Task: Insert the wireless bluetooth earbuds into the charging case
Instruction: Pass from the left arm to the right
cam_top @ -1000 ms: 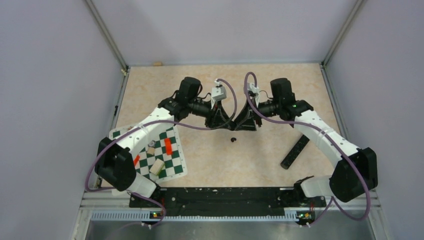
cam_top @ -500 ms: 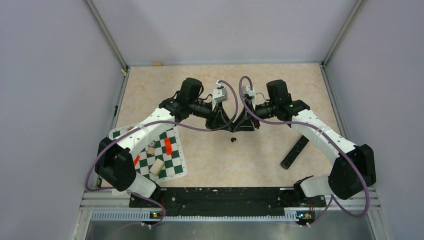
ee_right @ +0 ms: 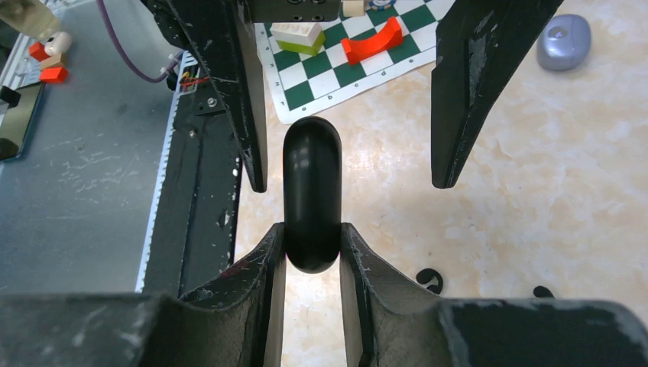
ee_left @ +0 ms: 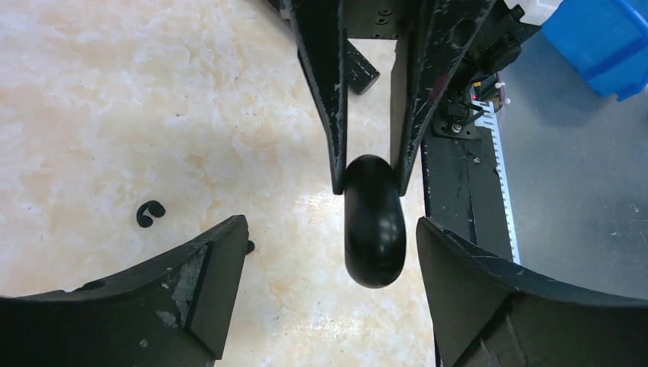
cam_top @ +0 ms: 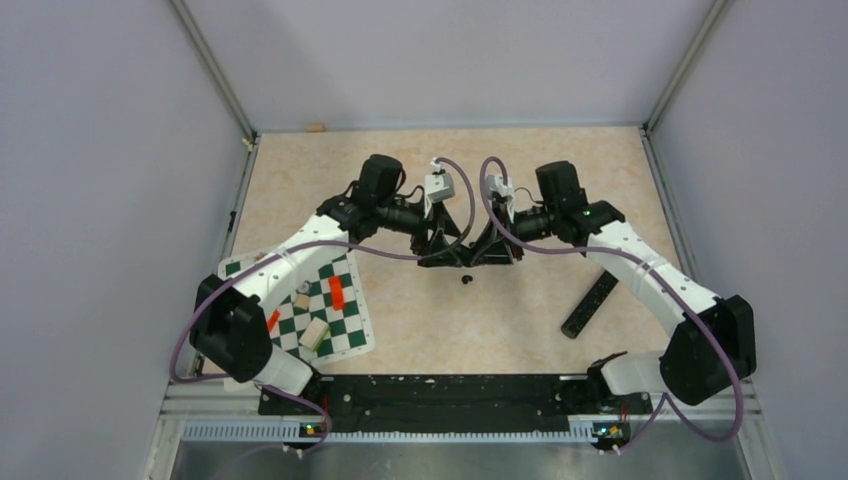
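A glossy black oval object (ee_right: 312, 176) hangs above the table between both arms. My right gripper (ee_right: 312, 233) is shut on its end; in the left wrist view, the black oval object (ee_left: 374, 229) shows pinched between the right fingers (ee_left: 330, 99). My left gripper (ee_left: 328, 238) stands open, its fingers on either side of the object's other end without touching it. A lavender-grey computer mouse lies far off beyond the checkered mat. The earbuds are the two small black curled pieces on the table. In the top view the two grippers (cam_top: 466, 250) meet mid-table.
Two small black curled pieces (cam_top: 466, 279) lie on the table just under the grippers. A checkered mat (cam_top: 345, 325) with red and pale blocks lies at the left. A long black cylinder (cam_top: 590, 303) lies at the right. The black base rail (cam_top: 450, 392) runs along the near edge.
My left gripper has opened and let go of the black oval object. My right gripper closed onto it about half a second ago and keeps hold.
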You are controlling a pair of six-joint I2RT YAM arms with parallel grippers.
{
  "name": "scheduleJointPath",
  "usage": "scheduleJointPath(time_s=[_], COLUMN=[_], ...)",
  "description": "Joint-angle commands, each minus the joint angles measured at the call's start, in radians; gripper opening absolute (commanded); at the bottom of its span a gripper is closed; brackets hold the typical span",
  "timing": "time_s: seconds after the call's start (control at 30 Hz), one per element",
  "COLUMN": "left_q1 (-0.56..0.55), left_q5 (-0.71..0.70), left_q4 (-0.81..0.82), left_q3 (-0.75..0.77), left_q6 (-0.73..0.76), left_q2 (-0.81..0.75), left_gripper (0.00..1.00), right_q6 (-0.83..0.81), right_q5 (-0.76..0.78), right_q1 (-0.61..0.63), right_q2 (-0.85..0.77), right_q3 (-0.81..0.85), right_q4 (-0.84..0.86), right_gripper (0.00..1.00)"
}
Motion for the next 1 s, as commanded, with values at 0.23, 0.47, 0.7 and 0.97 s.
scheduleJointPath(time_s=[0.23, 0.47, 0.7, 0.97], left_q1=[0.021, 0.018, 0.016, -0.001], left_q5=[0.037, 0.072, 0.094, 0.089], left_q4=[0.131, 0.145, 0.146, 0.124], left_q3=[0.013, 0.017, 0.019, 0.026], left_q6=[-0.110, -0.130, -0.126, -0.096], left_q2=[-0.020, -0.008, 0.004, 0.011], left_gripper=[0.87, 0.77, 0.66, 0.54], right_q6=[0.183, 0.224, 0.238, 0.241], right_q5=[0.044, 0.031, 0.028, 0.025], right_q1=[-0.023, -0.023, -0.022, -0.023], right_q2=[-0.116, -0.091, -0.080, -0.072], right_q3=[-0.057, -0.066, -0.067, -0.066], right_q4=[0.317, 0.348, 0.358, 0.358], right_gripper=[0.00, 0.00, 0.00, 0.00])
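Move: The right gripper already holds the black charging case by one end; its middle lies about 2 cm to that hand's left. From the open left hand, the case is some 2 cm back and 2 cm to the right, level. On the table about 20 cm below the left hand, one black earbud lies straight across, 3 cm right; the other is 8 cm ahead and 5 cm right. Keep the case pinched in the right gripper and lift it about 3 cm while carrying it 2 cm forward, turning slightly clockwise, to centre it between the left fingers. Raise the left gripper some 2 cm alongside, easing forward a centimetre and back again, then partly close its wide-open fingers around the case without gripping. ##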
